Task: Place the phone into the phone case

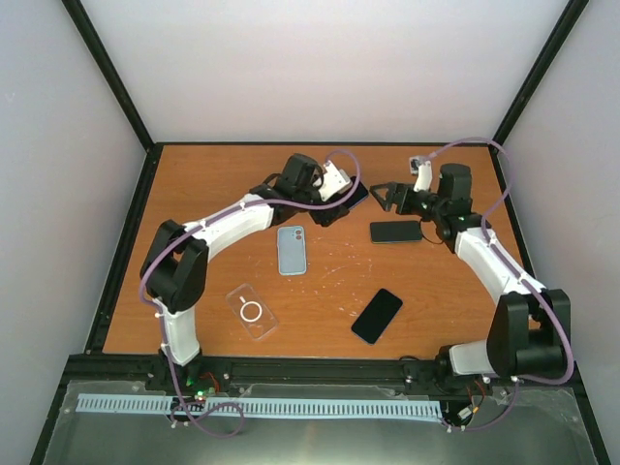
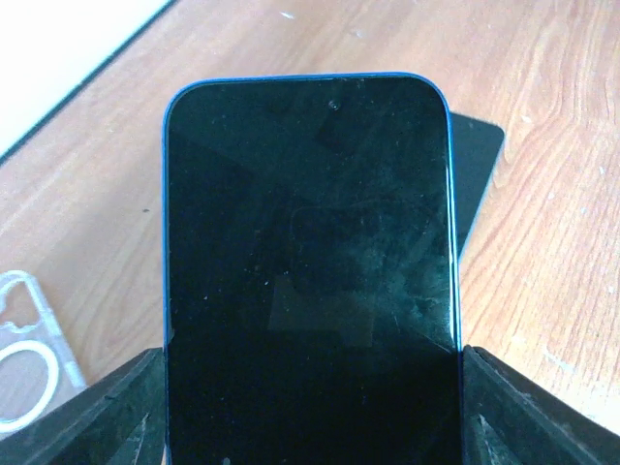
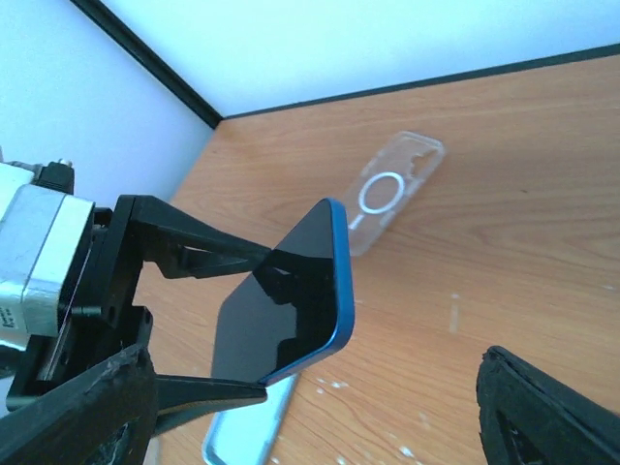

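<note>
My left gripper [image 1: 341,199] is shut on a black-screened phone with a blue rim [image 2: 310,242], held above the table at the back middle. Its fingers [image 2: 107,417] press on the phone's two long edges. The right wrist view shows this phone [image 3: 300,291] tilted, its free end pointing toward my right gripper [image 3: 315,387]. My right gripper [image 1: 392,199] hangs open just right of the phone, not touching it. A clear phone case [image 1: 252,310] with a white ring lies flat at the front left, and shows as the clear case [image 3: 392,189] beyond the phone.
A light blue case or phone [image 1: 292,250] lies flat under and in front of the held phone; I cannot tell which it is. A black phone [image 1: 395,232] lies below my right gripper. Another black phone [image 1: 377,316] lies at the front middle. Black frame posts border the table.
</note>
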{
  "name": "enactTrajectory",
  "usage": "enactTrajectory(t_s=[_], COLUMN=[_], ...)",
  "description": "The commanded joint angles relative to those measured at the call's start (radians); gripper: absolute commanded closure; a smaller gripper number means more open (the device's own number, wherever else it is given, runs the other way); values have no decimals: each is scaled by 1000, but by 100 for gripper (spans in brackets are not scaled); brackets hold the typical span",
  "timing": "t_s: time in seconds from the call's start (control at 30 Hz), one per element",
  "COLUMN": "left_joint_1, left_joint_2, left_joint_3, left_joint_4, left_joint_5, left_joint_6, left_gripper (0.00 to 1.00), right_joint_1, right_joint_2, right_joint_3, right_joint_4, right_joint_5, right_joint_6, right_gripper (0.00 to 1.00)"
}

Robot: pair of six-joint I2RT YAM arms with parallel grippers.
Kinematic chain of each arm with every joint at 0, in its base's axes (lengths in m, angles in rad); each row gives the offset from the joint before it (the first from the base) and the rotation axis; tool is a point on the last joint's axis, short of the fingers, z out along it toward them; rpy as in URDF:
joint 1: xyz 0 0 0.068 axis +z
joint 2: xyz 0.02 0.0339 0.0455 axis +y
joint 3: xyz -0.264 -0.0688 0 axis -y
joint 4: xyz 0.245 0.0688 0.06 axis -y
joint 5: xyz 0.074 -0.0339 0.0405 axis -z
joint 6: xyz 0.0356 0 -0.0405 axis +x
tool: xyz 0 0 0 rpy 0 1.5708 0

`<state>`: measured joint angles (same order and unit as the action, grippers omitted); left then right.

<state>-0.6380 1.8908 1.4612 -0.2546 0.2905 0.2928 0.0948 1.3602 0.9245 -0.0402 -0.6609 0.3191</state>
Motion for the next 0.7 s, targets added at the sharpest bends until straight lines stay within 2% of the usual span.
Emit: enactTrajectory(t_s=[0.0, 0.4, 0.67], left_joint_1=[14, 21, 21], left_joint_2=[-101, -148, -166], left_joint_3=[16, -4, -26], left_joint_4=[102, 143, 163], left_joint_5=[-26, -8, -1], left_joint_6=[-99, -178, -209], left_gripper=[75, 75, 75], right_joint_1=[52, 175, 190], right_joint_2=[51, 156, 211], right_joint_3=[58, 79, 105], right_joint_4=[59, 256, 308], right_joint_5=[-13, -44, -5], right_joint_6=[110, 283, 374], right_gripper=[13, 23, 57])
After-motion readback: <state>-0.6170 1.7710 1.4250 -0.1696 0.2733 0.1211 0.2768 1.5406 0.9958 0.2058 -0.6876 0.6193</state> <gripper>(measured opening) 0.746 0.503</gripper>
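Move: The dark phone, held in the left fingers, has its middle about 10 cm to the right hand's left, 1 cm ahead and 7 cm below. On the table some 21 cm below that hand, a spare phone lies 3 cm back and 6 cm right, and a clear case 14 cm ahead and 20 cm left. From the left hand, the right gripper is level ahead, about 13 cm right and 6 cm higher; the blue phone case lies 7 cm back, 11 cm left and 15 cm below. Reaching leftward about 8 cm, the right hand brings its open fingers around the free end of the held phone, rolling some 10 degrees and narrowing to about half open, one finger on each side of the phone. The left hand keeps its grip and lifts the phone about 7 cm up to meet it, then eases down a centimetre; contact by the right fingers can't be seen. ##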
